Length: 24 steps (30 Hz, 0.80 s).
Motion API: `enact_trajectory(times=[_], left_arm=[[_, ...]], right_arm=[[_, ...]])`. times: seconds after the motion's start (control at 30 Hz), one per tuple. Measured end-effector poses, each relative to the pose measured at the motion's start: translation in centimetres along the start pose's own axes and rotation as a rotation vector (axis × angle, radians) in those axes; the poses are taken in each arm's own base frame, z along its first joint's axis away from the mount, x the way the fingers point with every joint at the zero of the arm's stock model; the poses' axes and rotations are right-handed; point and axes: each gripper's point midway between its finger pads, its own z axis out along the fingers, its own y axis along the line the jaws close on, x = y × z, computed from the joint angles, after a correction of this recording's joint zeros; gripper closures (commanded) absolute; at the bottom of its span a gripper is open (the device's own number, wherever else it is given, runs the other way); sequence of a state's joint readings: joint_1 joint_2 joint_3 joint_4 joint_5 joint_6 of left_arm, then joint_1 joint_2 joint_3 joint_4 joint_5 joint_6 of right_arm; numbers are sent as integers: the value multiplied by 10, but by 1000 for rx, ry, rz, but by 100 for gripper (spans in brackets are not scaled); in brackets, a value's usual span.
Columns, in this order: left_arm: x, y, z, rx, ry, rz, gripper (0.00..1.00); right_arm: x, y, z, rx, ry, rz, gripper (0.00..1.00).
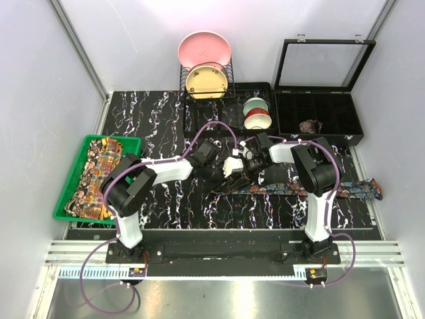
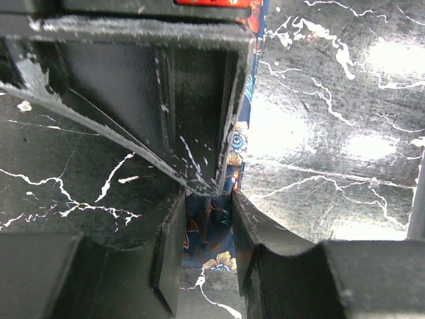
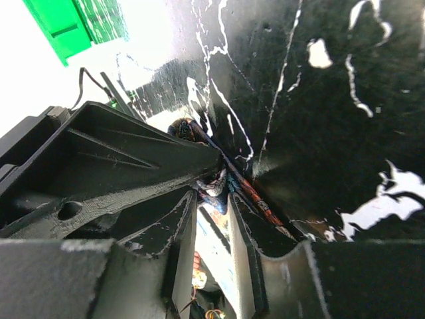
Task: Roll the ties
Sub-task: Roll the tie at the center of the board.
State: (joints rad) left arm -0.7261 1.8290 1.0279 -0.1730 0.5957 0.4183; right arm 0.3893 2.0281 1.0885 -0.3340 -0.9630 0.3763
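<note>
A dark blue tie (image 1: 292,189) with reddish motifs lies stretched across the marble table (image 1: 166,119), from the centre out to the right edge. Both grippers meet at its left end. My left gripper (image 1: 219,176) is shut on that end, and blue flowered fabric (image 2: 211,232) fills the gap between its jaws (image 2: 207,206). My right gripper (image 1: 238,174) pinches the same tie just beside it. In the right wrist view the fabric (image 3: 214,246) sits between the narrow jaws (image 3: 212,199). Yellow-orange paisley ties (image 1: 96,176) lie in the green tray (image 1: 63,193). A small brownish rolled tie (image 1: 310,125) rests in the black box (image 1: 345,113).
The black compartment box stands open at the back right with its lid up. A wire rack with pink and yellow plates (image 1: 206,66) and stacked bowls (image 1: 255,113) stands at the back centre. The green tray sits at the table's left edge.
</note>
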Motion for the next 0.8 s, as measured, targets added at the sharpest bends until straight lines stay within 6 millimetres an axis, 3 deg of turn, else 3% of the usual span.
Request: enact_trajectory(times=[0.13,0.27,0.5,0.67,0.8], left_arm=[[0,0,0,0,0,1,62],[1,1,0,-1,-1,-1,53],[6,1,-9,-19,-10,-11,31],[9,-5,-30,-42,-23,-3,28],[6,-4,-33,-47,-29,22,29]], right_arm=[[2,0,3,2,8,3,75],[3,0,4,4,12,15,100],[4,-7,4,42,11,20,100],[6,-12,4,63,13,19,100],[7,-12,4,67,17,22,100]])
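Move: The tie's folded roll is already between the left fingertips, practically at that hand's point. The right fingers reach it from the other side, with the roll about 1 cm to their left and 1 cm lower. The unrolled strip runs off to the robot's right, its middle some 24 cm to the right of the left hand and 23 cm to the right of the right hand. The white bowl in the rack stands about 23 cm ahead and 9 cm to the right of the left hand. The left fingers let go of the roll, opening to about twice their gap, then back off to the left by roughly 3 cm and rise some 2 cm, staying open over its end. Meanwhile the right fingers, already around the roll, shut fully at the tie beside its right side and sink about 1 cm, holding it down there. ##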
